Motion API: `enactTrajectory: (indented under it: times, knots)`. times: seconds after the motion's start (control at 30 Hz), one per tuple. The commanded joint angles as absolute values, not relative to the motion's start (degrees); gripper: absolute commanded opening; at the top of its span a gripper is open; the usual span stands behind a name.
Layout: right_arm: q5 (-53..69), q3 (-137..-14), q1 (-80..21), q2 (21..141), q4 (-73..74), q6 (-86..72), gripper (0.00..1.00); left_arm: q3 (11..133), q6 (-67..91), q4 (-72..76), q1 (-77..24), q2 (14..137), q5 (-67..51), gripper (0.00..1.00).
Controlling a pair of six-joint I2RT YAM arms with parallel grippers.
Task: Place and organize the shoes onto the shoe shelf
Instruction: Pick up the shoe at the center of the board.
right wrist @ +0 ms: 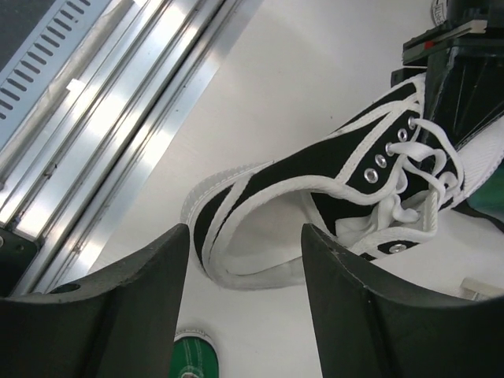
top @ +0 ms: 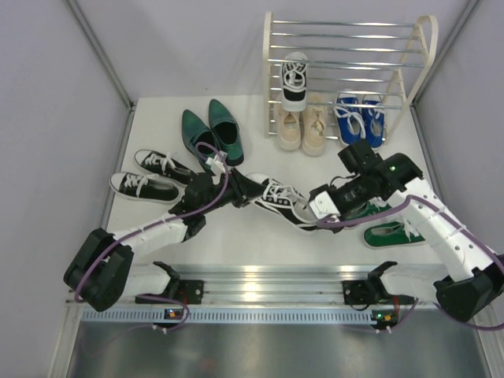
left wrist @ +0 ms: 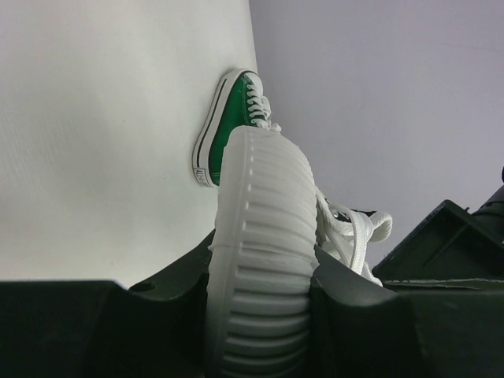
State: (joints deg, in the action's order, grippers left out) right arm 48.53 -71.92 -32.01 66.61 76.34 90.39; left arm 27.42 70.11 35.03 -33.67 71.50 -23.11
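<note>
A black-and-white sneaker [top: 282,201] is held up over the middle of the table. My left gripper [top: 248,191] is shut on its white ribbed toe [left wrist: 264,236]. My right gripper [right wrist: 246,236] stands open around the sneaker's heel [right wrist: 260,228]. The shoe shelf [top: 346,35] stands at the back. One black-and-white sneaker [top: 294,79] rests on its bars, with beige lace-ups [top: 301,126] and blue sneakers [top: 360,118] at its foot. Dark green dress shoes [top: 211,130] and a black-and-white pair [top: 153,175] lie to the left.
A green sneaker [top: 394,234] lies on the table by my right arm, and a second one [top: 366,211] is partly hidden under that arm. A metal rail [top: 260,283] runs along the near table edge. Grey walls close in both sides.
</note>
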Motion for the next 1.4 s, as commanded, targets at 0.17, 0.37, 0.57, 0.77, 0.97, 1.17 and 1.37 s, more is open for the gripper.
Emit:
enactTrajectory:
  times: [0.17, 0.37, 0.57, 0.77, 0.97, 1.17, 1.37]
  knots:
    - [44.0, -70.1, -33.3, 68.2, 80.8, 89.7, 0.57, 30.8, 71.0, 39.8, -33.3, 67.0, -23.4, 0.00]
    - [42.9, -68.2, -35.1, 67.9, 79.9, 90.6, 0.48, 29.5, 73.0, 42.8, -33.2, 66.6, -22.2, 0.00]
    - [41.8, -67.7, -37.2, 67.8, 79.1, 90.4, 0.25, 29.2, 74.0, 44.5, -33.2, 67.3, -22.1, 0.00]
    - [40.8, -70.0, -37.9, 68.2, 78.9, 87.5, 0.00, 29.1, 73.8, 43.5, -33.0, 66.9, -21.3, 0.11]
    - [41.7, -74.4, -34.5, 66.7, 75.6, 76.2, 0.00, 29.7, 66.6, 30.4, -32.7, 58.9, -10.7, 0.75]
    - [40.8, -77.4, -26.3, 65.3, 73.0, 69.4, 0.00, 34.5, 53.8, 7.5, -32.3, 48.0, 3.6, 0.92]
    - [35.2, -84.0, -19.9, 67.4, 73.6, 66.0, 0.00, 35.6, 49.2, -1.4, -31.9, 42.0, 7.1, 0.93]
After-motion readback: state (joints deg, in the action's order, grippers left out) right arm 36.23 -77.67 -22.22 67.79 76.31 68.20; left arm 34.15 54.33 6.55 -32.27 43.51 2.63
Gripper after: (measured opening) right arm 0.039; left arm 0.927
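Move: Just ahead of the right hand's open fingers is the heel of the black-and-white shoe; the shoe's middle lies about 11 cm to this hand's left, 4 cm forward and 4 cm lower. The nearer green sneaker is on the board some 25 cm to the right and 3 cm farther out. From the left hand, still gripping the toe, the shoe's middle lies around 9 cm right and 5 cm back; the right teal shoe stands roughly 21 cm ahead and 11 cm left. Sinking about 4 cm, the right hand shuts its fingers on the collar at the shoe's heel while the left keeps the toe nearly still. The left then opens and draws off left and up, some 9 cm each way, as the right carries the shoe forward and right, rising a little and turning some 30 degrees clockwise. ##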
